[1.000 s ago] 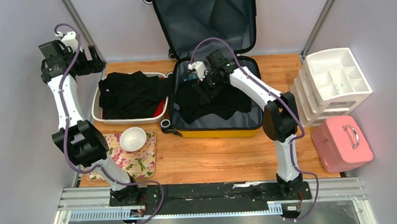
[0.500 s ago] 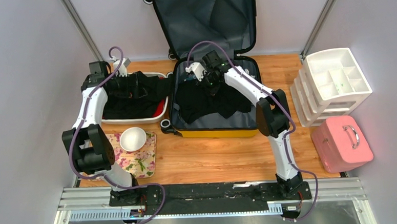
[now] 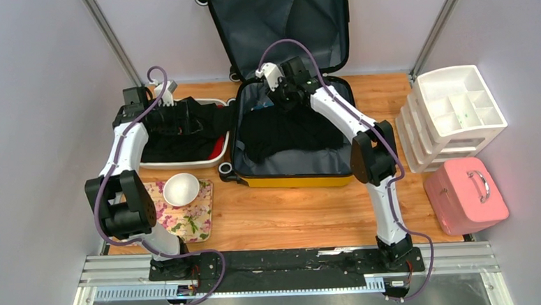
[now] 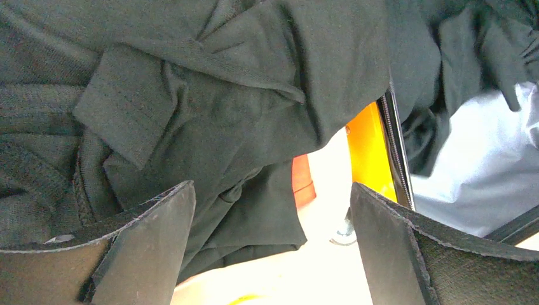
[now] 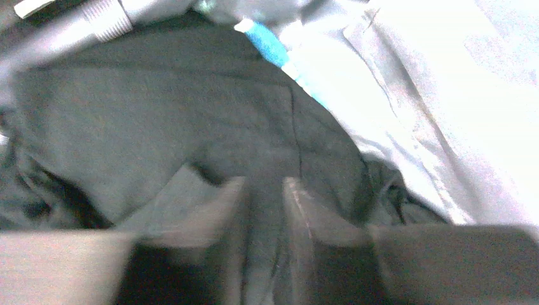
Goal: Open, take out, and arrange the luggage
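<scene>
The luggage (image 3: 297,179), a yellow suitcase, lies open on the table with its grey-lined lid (image 3: 275,26) leaning on the back wall. Black clothes (image 3: 288,134) fill its base. My right gripper (image 3: 284,99) is at the back left of the base. In the right wrist view it (image 5: 264,184) is opening over the black garment (image 5: 159,127), with pale lining (image 5: 413,95) beyond. My left gripper (image 3: 170,117) hangs open over black clothes (image 4: 210,108) piled in a white bin (image 3: 133,149). Nothing sits between the jaws of that gripper (image 4: 272,187); the suitcase's yellow edge (image 4: 367,152) shows past the pile.
A white bowl (image 3: 181,188) sits on a floral mat (image 3: 195,216) at the front left. At the right stand a white drawer organiser (image 3: 458,111) and a small pink case (image 3: 466,195). Walls close in on the back and both sides.
My left arm swung from the left wall to over the bin, jaws still open. My right gripper closed on the black garment and moved toward the suitcase's back, drawing the cloth flatter.
</scene>
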Action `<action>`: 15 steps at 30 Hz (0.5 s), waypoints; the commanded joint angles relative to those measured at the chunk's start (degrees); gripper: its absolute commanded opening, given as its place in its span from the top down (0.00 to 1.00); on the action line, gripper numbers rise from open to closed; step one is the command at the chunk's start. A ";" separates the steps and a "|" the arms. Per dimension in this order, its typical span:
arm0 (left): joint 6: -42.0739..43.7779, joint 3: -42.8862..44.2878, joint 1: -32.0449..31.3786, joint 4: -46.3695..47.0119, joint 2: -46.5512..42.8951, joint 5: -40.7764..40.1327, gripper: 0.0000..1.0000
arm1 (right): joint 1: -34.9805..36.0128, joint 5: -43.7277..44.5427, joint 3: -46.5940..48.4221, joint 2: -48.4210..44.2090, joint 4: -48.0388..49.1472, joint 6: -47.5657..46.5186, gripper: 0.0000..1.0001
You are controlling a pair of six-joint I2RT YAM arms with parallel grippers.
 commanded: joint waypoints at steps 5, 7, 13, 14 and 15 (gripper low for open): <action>-3.47 0.04 -0.13 2.35 -1.72 -0.23 0.01 | -0.52 -12.45 1.77 -5.70 -4.98 3.81 0.29; -4.27 0.21 -0.13 2.43 -1.55 0.29 0.01 | 0.18 -15.28 -2.73 -9.15 -3.58 4.42 0.28; -9.62 -0.22 -0.13 4.71 -1.37 2.93 0.01 | 5.80 -16.52 -16.89 -15.05 -2.09 0.82 0.29; -12.42 -0.57 -0.22 6.55 -1.89 2.41 0.01 | 6.42 -15.74 -17.51 -14.96 -0.77 2.30 0.29; -13.84 -1.88 -0.13 7.61 -2.25 0.66 0.01 | 7.47 -15.55 -18.04 -14.88 0.37 2.84 0.29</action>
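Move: The right hand is nearly shut at the far side of the dark garment in the open suitcase. The garment's middle lies about 8 cm back, 3 cm to its right and some 6 cm below. The blue tube is roughly 3 cm ahead, 6 cm left and 9 cm down; the suitcase's near rim is about 20 cm back and 3 cm right. From the left hand the garment is around 30 cm right, 4 cm back and 10 cm below. Lets go of the dark garment's cloth: the right fingers spring well open as the hand lifts some 2 cm and edges left. Then it sweeps quickly back over the garment towards the suitcase's near rim, about 11 cm in all, tipping the fingers more downward and turning them a little counter-clockwise, still open. ##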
